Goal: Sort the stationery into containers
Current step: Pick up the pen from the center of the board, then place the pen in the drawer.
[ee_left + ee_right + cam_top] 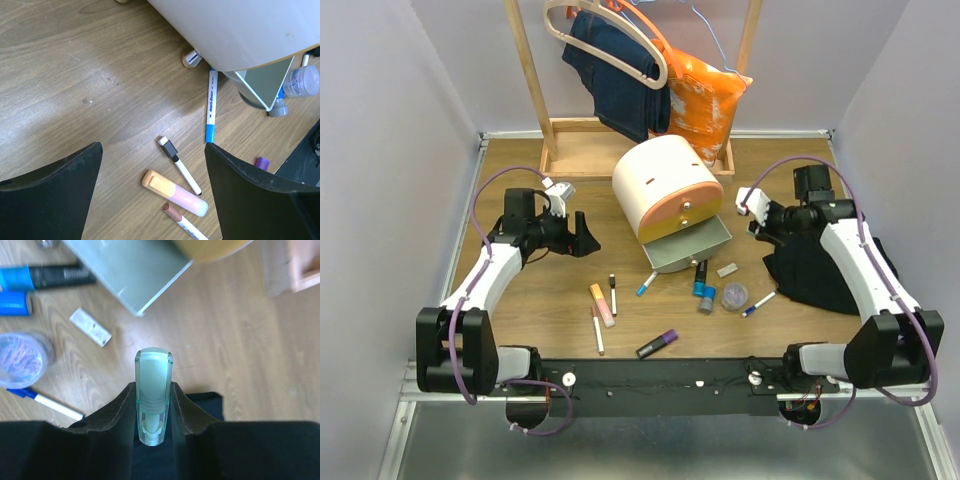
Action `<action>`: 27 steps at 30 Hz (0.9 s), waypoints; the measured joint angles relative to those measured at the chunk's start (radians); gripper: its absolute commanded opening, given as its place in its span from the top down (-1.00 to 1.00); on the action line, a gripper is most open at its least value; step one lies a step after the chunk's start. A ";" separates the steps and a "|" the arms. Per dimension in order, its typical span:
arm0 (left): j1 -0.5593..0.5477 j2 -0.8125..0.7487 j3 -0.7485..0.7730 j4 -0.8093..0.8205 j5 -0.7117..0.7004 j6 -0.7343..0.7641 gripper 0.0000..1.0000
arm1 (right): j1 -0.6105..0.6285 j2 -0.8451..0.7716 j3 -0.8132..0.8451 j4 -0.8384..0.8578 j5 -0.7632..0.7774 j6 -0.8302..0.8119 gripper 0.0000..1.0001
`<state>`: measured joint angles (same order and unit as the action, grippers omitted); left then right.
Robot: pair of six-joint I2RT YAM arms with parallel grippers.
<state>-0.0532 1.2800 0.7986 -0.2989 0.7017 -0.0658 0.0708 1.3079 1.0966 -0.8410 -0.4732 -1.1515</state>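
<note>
The cream-white cabinet (665,185) lies tilted with one grey-green drawer (692,245) pulled open. My right gripper (757,215) is to the right of the drawer, shut (152,392) on a pale green, clear-cased stick (152,370). My left gripper (582,238) is open and empty left of the cabinet. In the left wrist view it (152,195) hovers over an orange-pink highlighter (175,192), a black-capped white pen (179,164) and a brown-capped pen (182,222). A blue-capped pen (211,106) lies near the cabinet foot.
More items lie in front of the drawer: blue markers (703,285), a clear round container (734,296), a grey block (727,269), a blue-tipped pen (758,303), a purple marker (657,344). A dark cloth (820,265) lies at the right. A wooden rack (590,140) stands behind.
</note>
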 measured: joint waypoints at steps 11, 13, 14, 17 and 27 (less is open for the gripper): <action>0.000 -0.051 -0.027 0.064 0.010 -0.033 -0.84 | 0.194 0.055 0.138 0.007 -0.013 0.024 0.30; 0.000 -0.067 -0.037 0.066 0.010 -0.034 -0.84 | 0.241 0.082 0.148 0.013 -0.012 0.023 0.30; 0.000 -0.075 -0.043 0.067 0.010 -0.034 -0.84 | 0.261 0.095 0.148 0.015 -0.011 0.020 0.30; 0.002 -0.092 -0.059 0.066 0.010 -0.034 -0.84 | 0.303 0.127 0.148 0.023 -0.009 0.009 0.30; 0.039 -0.128 -0.077 0.066 0.010 -0.038 -0.84 | 0.352 0.196 0.148 0.055 0.002 -0.014 0.23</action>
<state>-0.0143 1.1519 0.7219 -0.2333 0.7116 -0.1040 0.4232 1.5040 1.2449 -0.7856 -0.4717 -1.1660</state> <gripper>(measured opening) 0.919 0.368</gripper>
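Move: The right hand already holds the green tube. The open drawer it is taken to lies about 15 cm to its left, 2 cm farther out and some 11 cm below. The white eraser is some 6 cm left and 2 cm nearer the base, the black marker 12 cm left and 4 cm nearer, the clip jar 4 cm left and 8 cm nearer, all about 14 cm below. From the left hand, the drawer is some 25 cm to the right, 2 cm ahead and 9 cm below. Still pinching the green tube, the right hand swings about 12 cm to the left towards the open drawer, rising some 4 cm at first and then sinking back to its starting height, slowing as it ends over the drawer. Its wrist turns about 20 degrees counter-clockwise on the way and the fingers keep their hold. ##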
